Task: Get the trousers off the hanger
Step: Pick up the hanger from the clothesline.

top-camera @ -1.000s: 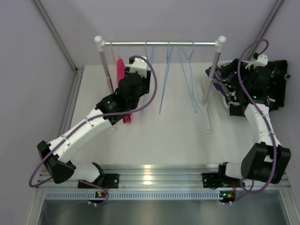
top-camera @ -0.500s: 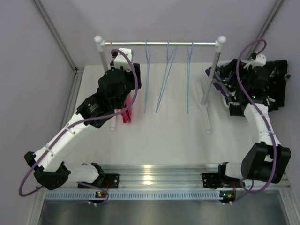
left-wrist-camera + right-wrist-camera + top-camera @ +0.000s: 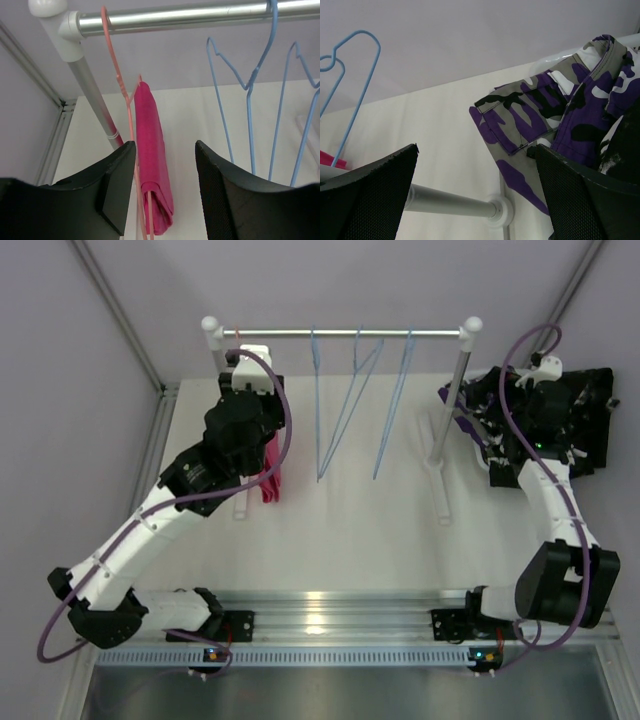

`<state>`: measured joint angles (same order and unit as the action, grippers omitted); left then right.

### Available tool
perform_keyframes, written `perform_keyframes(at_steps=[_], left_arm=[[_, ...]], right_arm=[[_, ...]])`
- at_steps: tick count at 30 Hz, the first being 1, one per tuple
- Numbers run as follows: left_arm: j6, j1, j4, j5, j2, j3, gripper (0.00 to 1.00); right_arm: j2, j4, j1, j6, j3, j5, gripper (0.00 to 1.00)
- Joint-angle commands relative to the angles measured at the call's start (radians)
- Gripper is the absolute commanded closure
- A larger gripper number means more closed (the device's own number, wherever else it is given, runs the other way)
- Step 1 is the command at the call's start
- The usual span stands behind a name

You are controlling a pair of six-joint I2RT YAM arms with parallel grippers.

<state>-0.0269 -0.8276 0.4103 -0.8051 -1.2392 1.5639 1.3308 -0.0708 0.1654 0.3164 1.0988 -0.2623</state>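
Hot pink trousers (image 3: 153,150) hang folded over the bar of a pink hanger (image 3: 116,65) at the left end of the rail; from above they show as a pink strip (image 3: 270,478). My left gripper (image 3: 165,146) is open just in front of them, one finger on each side, touching nothing. On the table at the right lie purple camouflage trousers (image 3: 545,107) and a black pair (image 3: 625,145). My right gripper (image 3: 476,148) is wide open and empty beside that pile (image 3: 585,420).
The silver rail (image 3: 340,333) rests on two white-capped posts (image 3: 213,360), (image 3: 462,370). Three bare blue hangers (image 3: 345,405) dangle tilted from its middle. The right post's foot (image 3: 500,211) stands close below my right gripper. Grey walls close in the back and sides.
My left arm has swung left from the blue hangers to the pink hanger and moved up toward the rail. The blue hangers are swinging. The right arm has barely moved.
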Motion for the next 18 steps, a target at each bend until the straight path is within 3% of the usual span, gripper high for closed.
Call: perform_keyframes(at_steps=[1, 6, 17, 18], left_arm=[[0.044, -0.001, -0.056, -0.06, -0.019, -0.041, 0.44], [0.053, 0.03, -0.088, -0.082, -0.058, -0.077, 0.44], [-0.036, 0.183, -0.103, 0.104, -0.111, -0.096, 0.44], [-0.041, 0.189, -0.107, 0.112, -0.117, -0.093, 0.49]], right_arm=[[0.008, -0.04, -0.014, -0.016, 0.001, 0.005, 0.0], [0.013, -0.041, -0.014, -0.017, -0.001, 0.006, 0.01], [0.038, -0.052, -0.014, -0.022, 0.001, 0.009, 0.0], [0.041, -0.052, -0.015, -0.02, 0.003, 0.008, 0.01]])
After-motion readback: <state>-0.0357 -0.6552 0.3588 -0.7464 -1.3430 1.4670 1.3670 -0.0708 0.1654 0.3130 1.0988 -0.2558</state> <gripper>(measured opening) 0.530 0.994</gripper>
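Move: From my left hand the pink hanger is about 8 cm ahead, 4 cm to the left and roughly 4 cm lower at its middle, with the pink trousers some 10 cm ahead, 4 cm left and 20 cm below. The rack's left post top is 8 cm ahead, 9 cm left and 6 cm above; the nearest blue hanger hangs 8 cm ahead and 9 cm right, 5 cm down. From my right hand the pink hanger is about 45 cm left, level ahead and 10 cm higher. I sink my left hand about 6.5 cm in front of the rail, bending that drop into a forward reach of some 5 cm and a little left towards the pink hanger's near side. The half-open fingers stay as they are while the wrist tips down slightly and turns slightly counter-clockwise; no grip on the wire yet. ##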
